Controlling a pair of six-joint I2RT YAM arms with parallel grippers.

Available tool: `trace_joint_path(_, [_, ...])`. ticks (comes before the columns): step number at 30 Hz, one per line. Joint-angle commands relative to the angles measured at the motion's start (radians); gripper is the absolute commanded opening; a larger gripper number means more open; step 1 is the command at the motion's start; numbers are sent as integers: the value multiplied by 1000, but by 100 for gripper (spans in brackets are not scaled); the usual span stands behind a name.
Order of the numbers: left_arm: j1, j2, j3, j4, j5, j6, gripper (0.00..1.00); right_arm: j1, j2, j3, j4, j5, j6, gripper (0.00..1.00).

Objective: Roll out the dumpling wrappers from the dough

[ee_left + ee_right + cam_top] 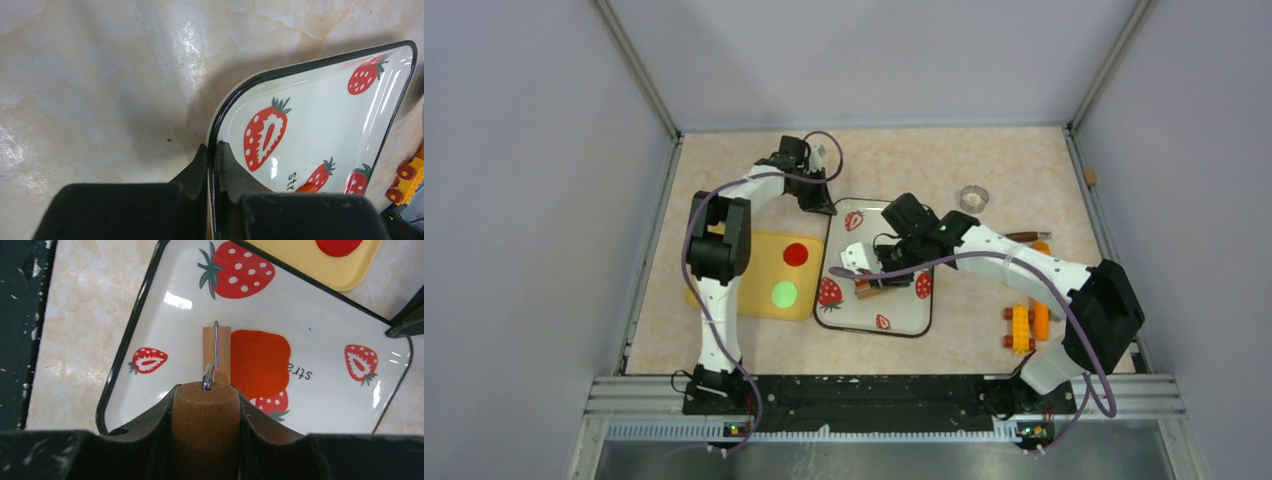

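The dough [260, 362] is a flattened orange-red blob lying in the white strawberry-print tray [150, 315]. My right gripper [205, 392] is shut on the wooden handle [205, 420] of a small roller, whose wooden head [216, 347] rests on the tray against the dough's near edge. My left gripper [214, 150] is shut on the black rim of the tray [325, 115] at its far left corner [829, 210]. Two dumpling wrappers, one red [795, 253] and one green [784, 293], lie on the yellow tray [759, 300].
A metal ring cutter [974, 197] stands on the table behind the right arm. A yellow toy block [1021, 328] and an orange piece [1041, 318] lie at the right, near that arm's base. Walls close in the table on three sides.
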Motion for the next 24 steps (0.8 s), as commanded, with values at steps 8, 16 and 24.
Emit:
trace_joint_path(8, [26, -2, -24, -22, -113, 42, 0, 7, -1, 1, -175, -15, 66, 0])
trace_joint_path(16, [24, -11, -45, -22, -80, 37, 0, -29, 14, 262, -116, 20, 101, 0])
trace_joint_path(24, [25, -11, -52, -19, -77, 37, 0, -29, 45, 128, 136, 43, 78, 0])
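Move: The right gripper holds the roller's handle, with the roller resting on the near edge of the orange-red dough. The dough's middle lies about 5 cm ahead of this hand, 3 cm to its left and 12 cm below. The green disc lies roughly 3 cm ahead and 22 cm left, the red disc 12 cm ahead and 20 cm left. From the left gripper, which pinches the tray's far left corner, the dough is some 18 cm back and 10 cm right. Keep the right gripper shut on the handle and draw the roller back about 2 cm, pressing down slightly at the dough's near edge. Pause briefly, then lift it clear and swing it forward over the dough, some 5 cm forward and 6 cm up from the back of the stroke. Hold the tray's rim still with the left gripper. ##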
